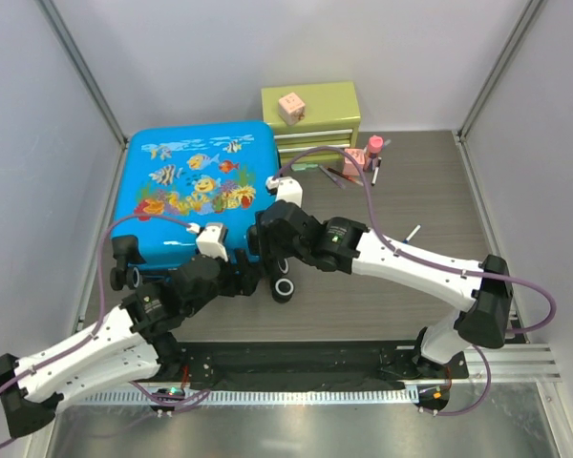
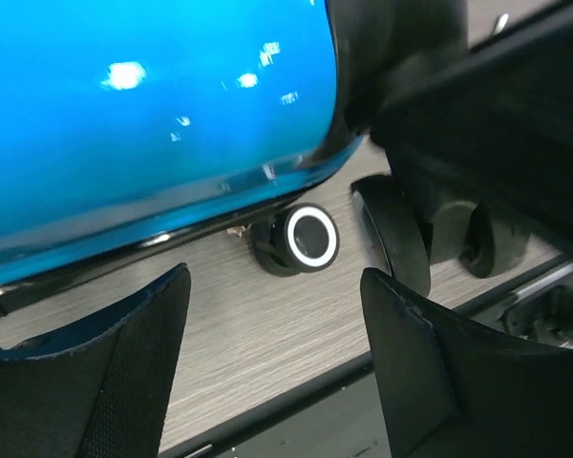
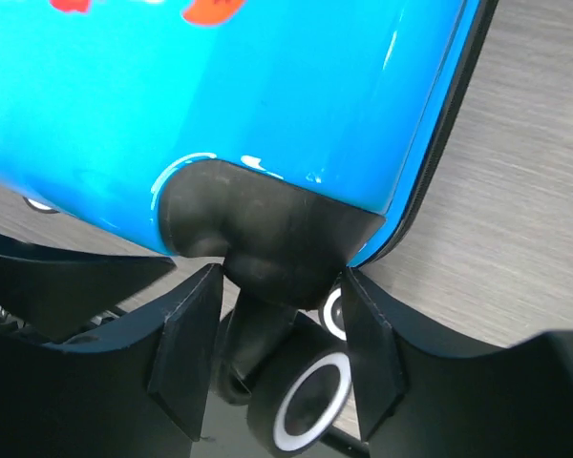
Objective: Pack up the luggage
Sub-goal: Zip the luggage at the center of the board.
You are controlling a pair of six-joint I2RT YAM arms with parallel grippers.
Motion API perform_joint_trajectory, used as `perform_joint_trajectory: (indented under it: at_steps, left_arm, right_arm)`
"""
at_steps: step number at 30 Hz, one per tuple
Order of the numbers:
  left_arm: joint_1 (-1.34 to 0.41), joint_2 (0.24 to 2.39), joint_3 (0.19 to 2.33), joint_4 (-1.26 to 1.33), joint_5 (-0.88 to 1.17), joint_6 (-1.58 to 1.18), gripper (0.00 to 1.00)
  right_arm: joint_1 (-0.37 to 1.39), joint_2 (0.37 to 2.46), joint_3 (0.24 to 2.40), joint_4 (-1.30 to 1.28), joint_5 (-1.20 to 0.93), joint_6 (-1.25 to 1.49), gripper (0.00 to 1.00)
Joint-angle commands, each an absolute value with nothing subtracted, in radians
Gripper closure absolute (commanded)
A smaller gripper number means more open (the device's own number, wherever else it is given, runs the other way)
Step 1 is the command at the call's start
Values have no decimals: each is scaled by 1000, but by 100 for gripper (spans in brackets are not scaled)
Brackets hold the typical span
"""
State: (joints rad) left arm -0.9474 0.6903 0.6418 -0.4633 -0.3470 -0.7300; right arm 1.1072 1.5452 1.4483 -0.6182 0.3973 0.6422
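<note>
The luggage [image 1: 191,191] is a bright blue hard-shell suitcase with a fish print, lying closed and flat at the table's left. My right gripper [image 1: 267,250] is at its near right corner. In the right wrist view the gripper [image 3: 279,329] has its fingers pressed on both sides of the black wheel mount [image 3: 267,239] under the blue shell [image 3: 267,95], above a white-ringed wheel [image 3: 306,401]. My left gripper [image 1: 244,280] is just in front of the suitcase's near edge. In the left wrist view it [image 2: 275,367] is open and empty over bare table, below the shell [image 2: 143,124] and a wheel [image 2: 310,239].
A green drawer chest [image 1: 315,114] with a pink cube [image 1: 290,107] on top stands at the back. A pink bottle [image 1: 373,151] and some pens [image 1: 334,174] lie to its right. A small white item [image 1: 413,232] lies on the table at the right. Grey walls close in both sides.
</note>
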Motion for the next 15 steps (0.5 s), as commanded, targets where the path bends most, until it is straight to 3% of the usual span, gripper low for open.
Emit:
perform_joint_trajectory:
  at_steps: [1,13,15]
  left_arm:
    - [-996,672,604,-371,-480,-766,28]
    - [-996,650,468,-281,-457,-793,30]
    - [-996,615,460,-290,-459,-792,31]
  right_arm:
    - [1088,1454,1514,-453,419,604,99]
    - [1071,1422,1480,-509,327,586,98]
    - [1072,1407,1439,-517,279,595,94]
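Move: Right at the luggage's near right corner, the right hand has its fingers about the black upper wheel mount, whose middle lies some 2 cm below and 1 cm ahead. The near zip seam is about 4 cm ahead of the left hand and 7 cm below. From that left hand the upper wheel mount stands about 5 cm ahead, 5 cm right and 3 cm higher; the lower right wheel is 3 cm ahead, 7 cm right and 15 cm down. Coming free of the upper wheel mount, the right hand rises about 7 cm, easing slightly forward and rolling some 10 degrees so its left side lifts; its fingers, held apart around the mount until now, shut completely. Meanwhile the left hand sinks about 5 cm beside the luggage's near face, fingers still well open, down towards the zip seam. ##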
